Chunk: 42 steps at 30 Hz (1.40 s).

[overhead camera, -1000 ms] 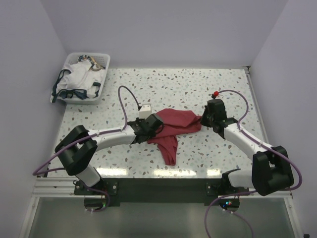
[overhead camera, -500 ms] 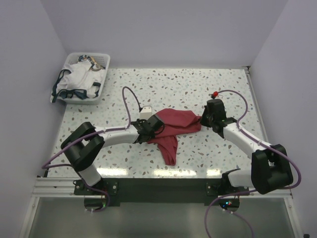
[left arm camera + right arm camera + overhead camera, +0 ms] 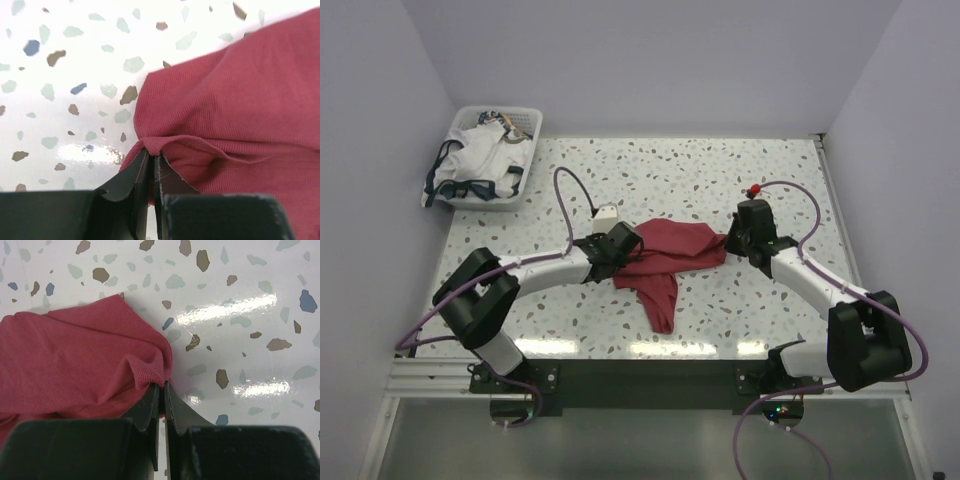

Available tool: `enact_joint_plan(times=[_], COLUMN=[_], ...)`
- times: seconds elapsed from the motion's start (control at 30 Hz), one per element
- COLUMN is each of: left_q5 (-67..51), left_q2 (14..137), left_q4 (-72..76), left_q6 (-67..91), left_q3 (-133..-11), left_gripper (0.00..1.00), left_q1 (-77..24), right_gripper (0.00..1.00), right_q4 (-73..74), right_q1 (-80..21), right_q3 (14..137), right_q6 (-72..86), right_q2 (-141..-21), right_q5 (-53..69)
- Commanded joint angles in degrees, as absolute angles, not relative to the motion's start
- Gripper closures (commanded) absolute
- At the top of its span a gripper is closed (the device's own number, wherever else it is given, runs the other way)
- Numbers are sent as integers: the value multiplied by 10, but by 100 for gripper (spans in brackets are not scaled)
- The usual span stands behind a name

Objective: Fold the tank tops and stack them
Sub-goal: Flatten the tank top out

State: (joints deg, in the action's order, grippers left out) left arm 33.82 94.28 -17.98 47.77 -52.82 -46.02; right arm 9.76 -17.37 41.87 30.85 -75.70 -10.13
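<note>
The dark red tank top [image 3: 670, 255] lies crumpled at the middle of the speckled table, one strap trailing toward the near edge. My left gripper [image 3: 620, 248] is shut on its left edge; a pinched fold of red cloth [image 3: 152, 146] sits between the black fingers [image 3: 131, 175]. My right gripper [image 3: 732, 240] is shut on the top's right corner, where the cloth [image 3: 150, 371] bunches at the fingertips [image 3: 161, 387]. The white tank top [image 3: 480, 160] with navy trim lies in the basket at the back left.
A white slatted basket [image 3: 525, 175] stands at the table's back left corner. Purple cables loop over both arms. White walls close in the table at the back and both sides.
My left gripper has closed on the red top's left edge and has pulled slightly left. The right arm has not moved.
</note>
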Motion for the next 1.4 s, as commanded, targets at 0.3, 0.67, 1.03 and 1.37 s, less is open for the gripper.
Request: enact_joint_plan(times=[0.3, 0.67, 1.03, 1.37], left_q5=[322, 235, 158, 108], left_q2=[790, 670, 661, 711], left_q4=[-191, -191, -186, -199], left_q6=[445, 417, 381, 325], left_q3=[-533, -583, -729, -1004], left_gripper=[95, 98, 100, 100], left_q1=[-411, -338, -201, -190], right_gripper=[100, 100, 100, 100], right_q4=[142, 223, 301, 347], right_q1=[-175, -147, -113, -108], right_q3=[497, 646, 842, 1046], right_q6=[296, 280, 279, 268], right_q2=[-755, -761, -766, -721], right_q5=[-156, -177, -175, -174])
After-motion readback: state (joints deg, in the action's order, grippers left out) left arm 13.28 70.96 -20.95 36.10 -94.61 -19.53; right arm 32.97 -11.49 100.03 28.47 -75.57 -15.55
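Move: Just to the right of the left fingers, which are already shut on an edge of the tank top, the crumpled middle of the tank top lies about 7 cm off and 2 cm below. From the right hand, also gripping, it is some 10 cm left, 4 cm back and 4 cm lower. The loose flap lies roughly 14 cm back and 5 cm right of the left hand; the white basket stands about 26 cm left and 24 cm ahead of that hand. Lifting the tank top between them, both closed hands rise, the left leading and ending about 45 cm up, the right some 37 cm, both much faster towards the end. They draw forward a little and spread apart, left hand leftward about 10 cm and right hand rightward about half that, while their fingers tip upward and both keep their pinch. ##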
